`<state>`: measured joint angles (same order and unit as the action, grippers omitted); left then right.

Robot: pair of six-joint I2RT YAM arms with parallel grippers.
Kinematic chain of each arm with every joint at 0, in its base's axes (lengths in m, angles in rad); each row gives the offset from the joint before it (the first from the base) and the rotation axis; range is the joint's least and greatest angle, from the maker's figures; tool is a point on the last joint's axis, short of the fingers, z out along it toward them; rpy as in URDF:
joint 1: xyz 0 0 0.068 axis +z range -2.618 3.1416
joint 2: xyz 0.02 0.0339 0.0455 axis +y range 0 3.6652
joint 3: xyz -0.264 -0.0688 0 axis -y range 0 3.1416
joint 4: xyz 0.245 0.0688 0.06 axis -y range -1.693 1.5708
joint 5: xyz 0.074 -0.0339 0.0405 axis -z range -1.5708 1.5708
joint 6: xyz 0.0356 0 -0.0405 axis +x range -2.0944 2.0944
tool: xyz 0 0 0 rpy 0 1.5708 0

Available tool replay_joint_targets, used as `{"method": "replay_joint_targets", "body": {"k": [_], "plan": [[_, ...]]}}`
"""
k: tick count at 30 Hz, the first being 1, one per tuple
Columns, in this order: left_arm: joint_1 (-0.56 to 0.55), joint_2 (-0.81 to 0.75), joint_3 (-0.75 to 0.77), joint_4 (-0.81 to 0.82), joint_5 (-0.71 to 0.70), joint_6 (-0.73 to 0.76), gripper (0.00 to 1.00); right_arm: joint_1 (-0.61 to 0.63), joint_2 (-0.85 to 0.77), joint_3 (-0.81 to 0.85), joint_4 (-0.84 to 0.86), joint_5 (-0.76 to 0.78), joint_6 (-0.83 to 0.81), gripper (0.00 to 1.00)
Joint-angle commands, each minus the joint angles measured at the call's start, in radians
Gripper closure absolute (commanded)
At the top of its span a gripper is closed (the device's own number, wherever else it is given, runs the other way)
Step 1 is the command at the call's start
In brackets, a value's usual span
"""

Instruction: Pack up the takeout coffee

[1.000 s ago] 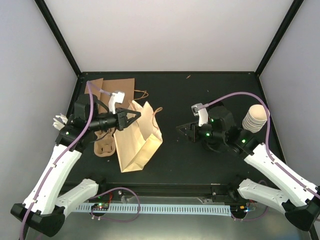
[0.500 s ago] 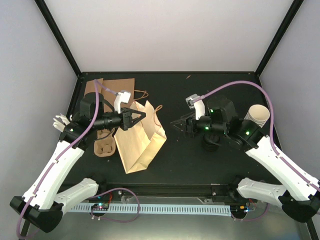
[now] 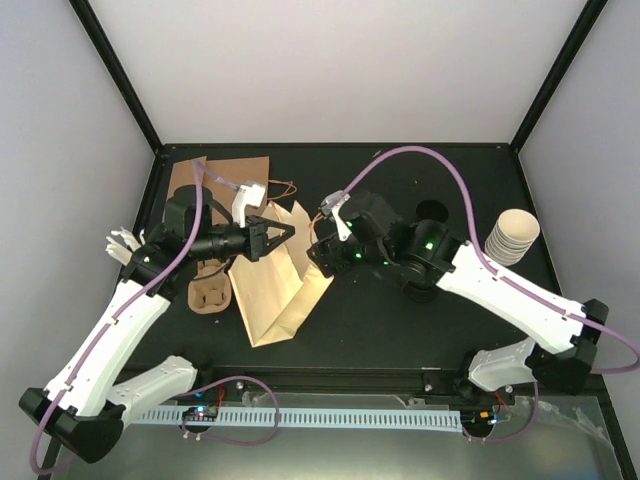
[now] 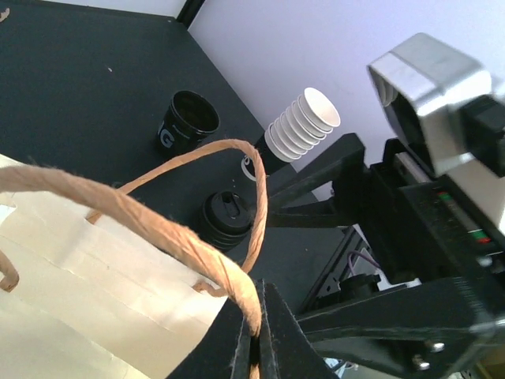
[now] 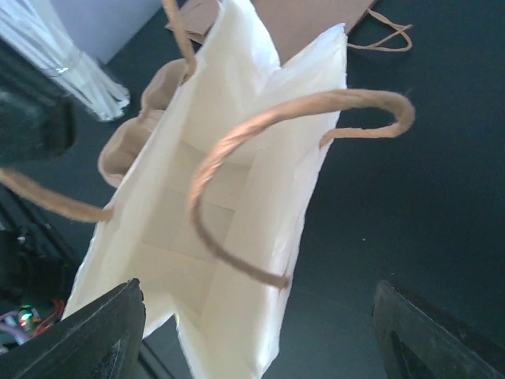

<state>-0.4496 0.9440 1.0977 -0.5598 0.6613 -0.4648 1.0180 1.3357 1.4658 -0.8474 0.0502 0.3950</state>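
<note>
The takeout coffee cups (image 3: 511,237) are cream paper cups nested in a stack at the table's right edge, also in the left wrist view as a tilted cup stack (image 4: 302,126). No gripper is near them. A cream paper bag (image 3: 272,290) stands open at centre left. My left gripper (image 3: 284,235) is shut on one of its twisted loop handles (image 4: 181,237), pinched at the jaw tips (image 4: 256,328). My right gripper (image 3: 318,252) hovers at the bag's right side, open wide (image 5: 258,304) and holding nothing. The right wrist view looks into the bag's mouth (image 5: 197,229), with no cup showing inside.
A black cup (image 3: 432,212) and a stack of black lids (image 3: 420,288) stand right of centre, also seen as the cup (image 4: 189,118) and lids (image 4: 227,219). A brown cup carrier (image 3: 209,294) and flat brown bags (image 3: 232,178) lie left of the bag. White straws (image 3: 120,241) lie at the left edge.
The right arm has swung left from beside the cup stack to the bag's mouth, its jaws spreading wider. The left gripper has kept the handle and shifted slightly right.
</note>
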Motion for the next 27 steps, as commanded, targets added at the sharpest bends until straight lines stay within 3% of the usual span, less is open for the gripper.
{"method": "replay_joint_targets", "body": {"k": [1, 11, 13, 15, 16, 25, 27], "plan": [[-0.009, -0.008, 0.047, 0.017, -0.016, -0.003, 0.99, 0.029, 0.054, 0.053, -0.007, 0.126, 0.011, 0.19], [-0.009, -0.014, 0.051, 0.013, -0.023, -0.002, 0.99, 0.034, 0.148, 0.094, 0.058, 0.276, 0.064, 0.24], [-0.008, -0.017, 0.056, 0.001, -0.031, 0.002, 0.98, 0.035, 0.163, 0.128, 0.012, 0.38, 0.088, 0.32], [-0.009, -0.02, 0.061, -0.014, -0.045, 0.012, 0.98, 0.032, 0.163, 0.142, -0.026, 0.45, 0.106, 0.55], [-0.009, -0.023, 0.063, -0.023, -0.055, 0.017, 0.98, 0.029, 0.158, 0.141, -0.039, 0.466, 0.107, 0.62], [-0.009, -0.025, 0.095, -0.092, -0.112, 0.038, 0.98, -0.035, 0.064, 0.06, -0.052, 0.413, 0.134, 0.7], [-0.008, -0.026, 0.109, -0.112, -0.123, 0.041, 0.97, -0.048, 0.047, 0.043, -0.049, 0.416, 0.136, 0.8]]}}
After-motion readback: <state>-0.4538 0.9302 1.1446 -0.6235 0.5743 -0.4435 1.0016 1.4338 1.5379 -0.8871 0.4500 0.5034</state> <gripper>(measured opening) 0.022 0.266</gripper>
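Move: The open right hand's target, the right handle loop of the pale bag, stands about 5 cm ahead of it, 1 cm to its left and 1 cm lower. The bag's mouth lies some 4 cm ahead, 6 cm left and 8 cm below that hand; the left handle is about 5 cm left, 1 cm ahead and 4 cm higher. From the left hand, the right handle is roughly 4 cm ahead, 5 cm right and 5 cm lower. Forward and slightly down into the right handle loop goes the open right hand, some 5 cm, then it closes most of the way around the cord, rises again and swings about 5 cm right, away from the bag's mouth, turning clockwise by about 20 degrees. The left hand keeps its pinch on the left handle, easing a centimetre left and up late on. ##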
